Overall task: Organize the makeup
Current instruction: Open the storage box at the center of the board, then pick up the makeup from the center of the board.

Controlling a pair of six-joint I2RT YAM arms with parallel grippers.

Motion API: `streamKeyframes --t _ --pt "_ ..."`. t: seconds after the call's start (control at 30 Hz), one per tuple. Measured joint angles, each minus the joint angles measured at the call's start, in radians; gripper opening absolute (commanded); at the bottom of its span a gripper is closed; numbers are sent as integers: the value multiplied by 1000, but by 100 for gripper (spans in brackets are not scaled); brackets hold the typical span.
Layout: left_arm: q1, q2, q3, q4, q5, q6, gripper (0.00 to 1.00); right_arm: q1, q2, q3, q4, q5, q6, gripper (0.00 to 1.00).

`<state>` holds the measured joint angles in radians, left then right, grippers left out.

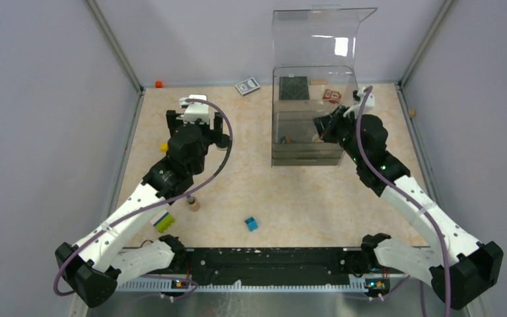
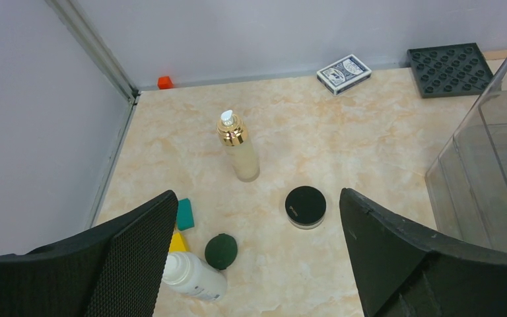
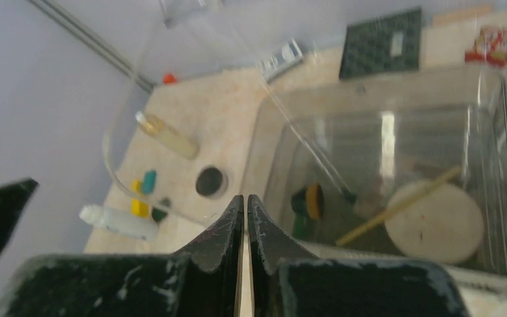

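Observation:
My left gripper (image 2: pixel 257 193) stands wide open above the floor with nothing between its fingers. Below it are an upright gold-capped clear bottle (image 2: pixel 237 148), a black round compact (image 2: pixel 305 206) and a white bottle (image 2: pixel 191 276) standing upright. My right gripper (image 3: pixel 245 198) is shut and empty at the near rim of the clear box (image 1: pixel 307 142). Inside the box lie a beige round disc (image 3: pixel 434 222) and a thin tan stick (image 3: pixel 399 205). Behind the box are a dark square palette (image 1: pixel 294 88) and a pinkish checkered palette (image 1: pixel 331 95). A tan tube (image 1: pixel 193 203) stands near the left arm.
A dark green round piece (image 2: pixel 221 251), a teal block (image 2: pixel 185 214) and a yellow block (image 2: pixel 178 242) lie by the white bottle. A patterned card box (image 1: pixel 247 86) and an orange cube (image 1: pixel 158 84) sit at the back wall. A blue cube (image 1: pixel 251 224) and a yellow-green block (image 1: pixel 165 222) lie near the front.

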<state>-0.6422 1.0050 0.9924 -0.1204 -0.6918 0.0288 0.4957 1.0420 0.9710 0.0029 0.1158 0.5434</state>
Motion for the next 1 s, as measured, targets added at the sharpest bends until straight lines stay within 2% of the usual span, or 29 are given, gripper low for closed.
streamKeyframes --t 0.17,0.3,0.57,0.73,1.0 --pt "0 5 0 -1 0 0 99 16 -54 -92 -192 -43 19 10" --pt "0 6 0 -3 -1 0 99 83 -55 -151 -320 -52 21 12" --pt "2 6 0 -5 -7 0 99 251 -59 -199 -480 47 48 21" --pt "3 11 0 -6 -10 -1 99 319 -56 -199 -555 144 69 45" --pt "21 13 0 -24 -12 -46 99 333 -55 -198 -676 214 90 66"
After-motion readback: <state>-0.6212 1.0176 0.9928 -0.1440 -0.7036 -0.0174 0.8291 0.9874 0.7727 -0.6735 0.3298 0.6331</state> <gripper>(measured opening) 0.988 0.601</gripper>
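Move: At the front of the opened storage box, the right hand has the box's middle about 14 cm ahead, 1 cm to its right and 22 cm below; the cream puff inside lies some 10 cm ahead and 6 cm right, about 30 cm down. The blue block is roughly 18 cm back and 17 cm left, 31 cm below that hand. From the left hand, the box's middle is about 15 cm ahead, 33 cm to the right and 22 cm lower. Dropping about 20 cm and drawing back some 14 cm, the empty right hand leaves the open box and comes down over the clear board in front of it, slowing in the second half. Its fingers tip downward by some 35 degrees while the hand's left side rolls down; the nearly shut fingers spread to more than half open, mostly late, touching nothing at the end. ##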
